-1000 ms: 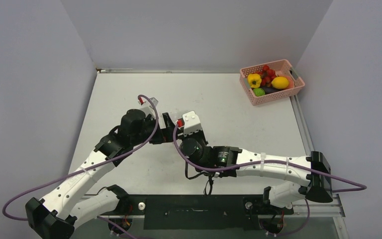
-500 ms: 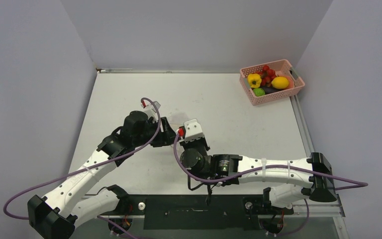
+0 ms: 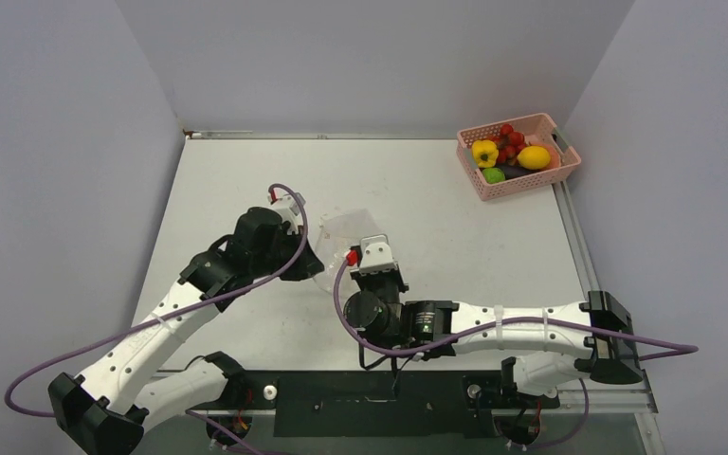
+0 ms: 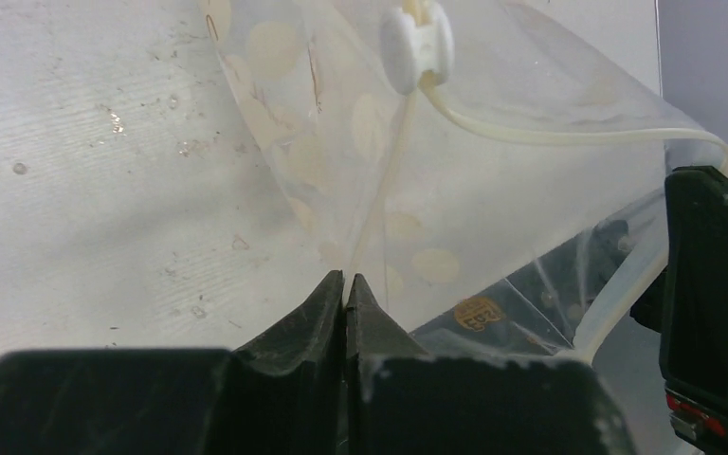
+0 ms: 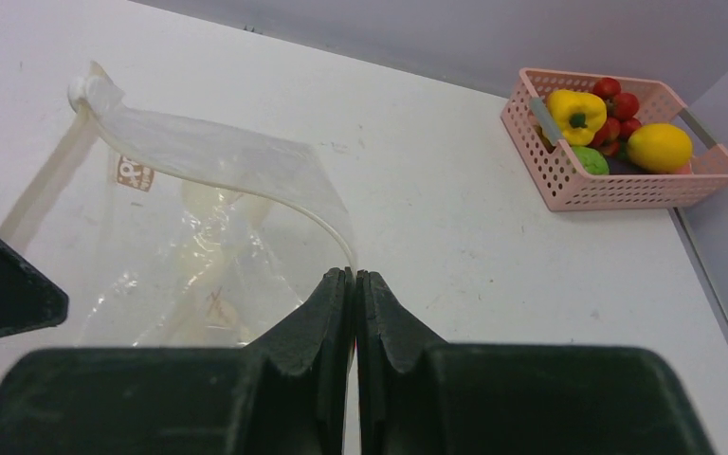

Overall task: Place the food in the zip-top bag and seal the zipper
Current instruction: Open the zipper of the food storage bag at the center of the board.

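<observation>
The clear zip-top bag (image 3: 341, 235) is held up between my two arms at the table's middle. My left gripper (image 4: 346, 281) is shut on the mouth edge opposite my right gripper. My right gripper (image 5: 353, 275) is shut on the mouth edge, where the zipper (image 5: 237, 171) curves into the jaws. A white slider (image 4: 417, 36) sits at the zipper's far end. The food lies in the pink basket (image 3: 523, 187) at the far right: yellow pepper (image 3: 484, 152), lemon (image 3: 534, 157), cherry tomatoes (image 3: 510, 139), a green piece (image 3: 494, 175) and the dark eggplant (image 3: 513, 172), mostly hidden.
Grey walls close in the table on the left, back and right. The basket (image 5: 626, 185) touches the right wall's foot. Purple cables loop off both arms. A metal rail runs along the table's right edge (image 3: 573, 237).
My left gripper has shut on the bag. Both grippers have moved slightly apart, and the bag now stands out between them.
</observation>
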Robot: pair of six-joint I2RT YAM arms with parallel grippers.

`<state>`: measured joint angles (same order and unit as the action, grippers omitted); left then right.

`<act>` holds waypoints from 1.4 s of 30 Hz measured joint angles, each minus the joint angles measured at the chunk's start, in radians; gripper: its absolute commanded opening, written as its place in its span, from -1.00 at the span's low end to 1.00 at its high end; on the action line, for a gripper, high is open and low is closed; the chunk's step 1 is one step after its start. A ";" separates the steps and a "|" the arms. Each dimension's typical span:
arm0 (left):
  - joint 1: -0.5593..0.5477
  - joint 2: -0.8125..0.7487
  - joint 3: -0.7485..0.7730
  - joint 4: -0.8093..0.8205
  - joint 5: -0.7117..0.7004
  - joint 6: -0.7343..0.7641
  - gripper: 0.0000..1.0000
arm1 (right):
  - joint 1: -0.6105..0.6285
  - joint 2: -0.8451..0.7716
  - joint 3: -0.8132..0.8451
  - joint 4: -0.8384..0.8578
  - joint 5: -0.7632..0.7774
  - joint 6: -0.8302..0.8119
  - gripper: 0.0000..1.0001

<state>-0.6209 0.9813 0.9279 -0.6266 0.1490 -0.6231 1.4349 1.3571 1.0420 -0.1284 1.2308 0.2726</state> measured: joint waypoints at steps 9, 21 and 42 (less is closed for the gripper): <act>0.000 0.001 0.121 -0.121 -0.153 0.107 -1.00 | 0.000 -0.038 -0.052 0.041 0.079 0.000 -0.89; -0.008 0.012 0.249 -0.204 -0.353 0.261 -1.00 | -0.063 -0.056 -0.079 0.108 -0.003 0.048 -0.89; -0.019 0.094 0.295 -0.177 -0.501 0.391 -1.00 | -0.318 0.155 -0.104 0.256 -0.519 0.343 -0.89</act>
<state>-0.6403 1.0756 1.2228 -0.8040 -0.3519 -0.2317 1.1172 1.5120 0.9382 0.1280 0.7120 0.6159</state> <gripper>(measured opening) 0.003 0.062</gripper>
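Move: Each hand already pinches part of the bag's rim. The white zipper slider stands about 5 cm ahead and 6 cm right of the left hand, slightly above it; from the right hand it is some 5 cm ahead, 8 cm left and 3 cm lower. The bag's clear pouch hangs about 6 cm ahead, 6 cm right and 8 cm below the left hand. Still pinching the rim, left pulls about 7 cm left, up, forward; right later sinks 9 and goes forward. ##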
